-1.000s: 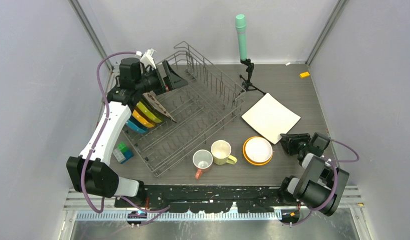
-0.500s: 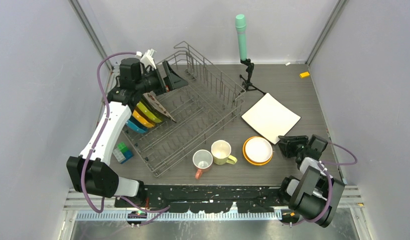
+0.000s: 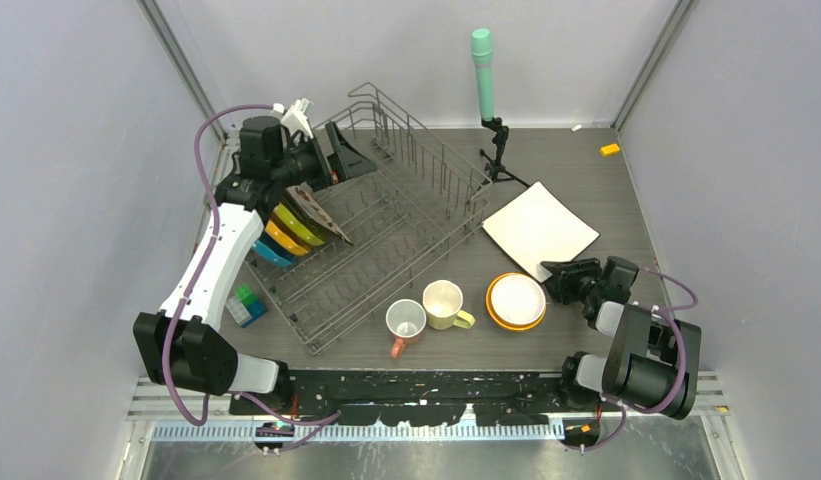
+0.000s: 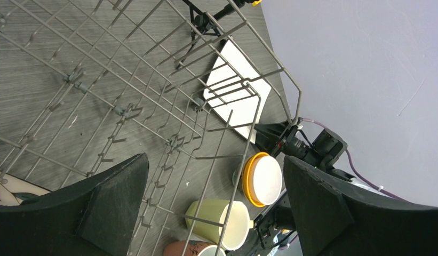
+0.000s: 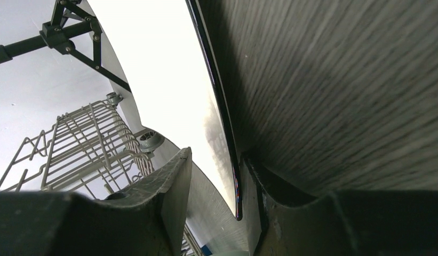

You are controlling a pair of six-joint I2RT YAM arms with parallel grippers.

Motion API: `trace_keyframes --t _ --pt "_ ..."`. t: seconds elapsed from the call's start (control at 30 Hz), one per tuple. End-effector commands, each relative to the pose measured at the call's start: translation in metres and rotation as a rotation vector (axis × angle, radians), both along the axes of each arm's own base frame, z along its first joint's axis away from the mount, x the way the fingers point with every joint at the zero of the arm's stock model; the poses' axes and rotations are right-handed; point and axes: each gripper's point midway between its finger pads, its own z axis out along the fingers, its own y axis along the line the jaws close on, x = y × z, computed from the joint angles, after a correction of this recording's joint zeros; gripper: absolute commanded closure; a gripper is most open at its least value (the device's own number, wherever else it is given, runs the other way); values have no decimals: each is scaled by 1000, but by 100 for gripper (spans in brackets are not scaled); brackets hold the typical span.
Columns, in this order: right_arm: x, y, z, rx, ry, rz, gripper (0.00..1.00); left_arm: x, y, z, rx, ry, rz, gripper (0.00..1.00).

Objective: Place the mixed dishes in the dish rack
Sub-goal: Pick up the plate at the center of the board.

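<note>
The grey wire dish rack (image 3: 406,215) holds dotted blue (image 3: 269,253), orange (image 3: 283,238) and yellow-green (image 3: 298,224) plates on edge at its left end. My left gripper (image 3: 354,152) hangs open over the rack's far left corner, holding nothing (image 4: 215,160). The white square plate (image 3: 539,234) lies flat right of the rack. My right gripper (image 3: 558,276) is open at its near corner. In the right wrist view its jaws (image 5: 216,157) straddle the plate's edge (image 5: 227,144), one finger under it. A white bowl inside an orange bowl (image 3: 516,300), a pale-yellow mug (image 3: 444,304) and a pink mug (image 3: 405,322) stand in front.
A green-topped cylinder on a black tripod (image 3: 483,70) stands behind the plate. A small blue-green box (image 3: 246,304) sits left of the rack's near corner. A small orange block (image 3: 610,150) lies at the far right. Grey walls close in both sides.
My right gripper has slid left along the table onto the white plate's near corner, nudging the plate slightly. The left arm has not moved.
</note>
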Motion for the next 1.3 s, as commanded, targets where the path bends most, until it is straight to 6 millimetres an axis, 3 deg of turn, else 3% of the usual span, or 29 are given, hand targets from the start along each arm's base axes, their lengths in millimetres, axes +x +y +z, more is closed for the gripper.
trace_keyframes --t 0.0,0.23,0.33,0.63,0.83,1.1,1.27 --pt "-22 -12 -33 -58 132 -104 58 -3 -4 12 -24 -42 -25 0" --pt "-18 -17 -27 -102 78 -113 89 -3 -4 12 -25 -40 -28 0" --pt "-8 -18 -9 -115 -30 -109 99 -3 -4 14 -24 -45 -29 0" --pt "6 -34 67 -246 -260 -154 100 -3 -5 14 -24 -45 -36 0" --pt "7 -32 93 -271 -319 -124 100 -4 -6 15 -25 -49 -44 0" --pt "21 -30 153 -328 -498 -68 100 -6 -5 15 -19 -52 -48 0" --pt "25 -28 175 -330 -561 -61 100 -7 -6 15 -19 -54 -54 0"
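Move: The plate's middle lies about 10 cm ahead of my right hand, 2 cm to its left and about level with it, and its near corner is already between my open right fingers. From that hand the stacked bowls sit some 6 cm back and 7 cm left, and the green mug 7 cm back and 24 cm left. From my left hand, the plate is roughly 40 cm to the right, 3 cm farther out and 30 cm below. I shut my right fingers from about half open, pinching the plate's near corner while that hand sinks slightly. Then I lift it about 7 cm off the board, drifting some 2 cm to the right, away from the bowls. My wrist tips the fingertips up by 10 to 15 degrees and rolls about as much, the hand's left side going down, and I keep the pinch. ##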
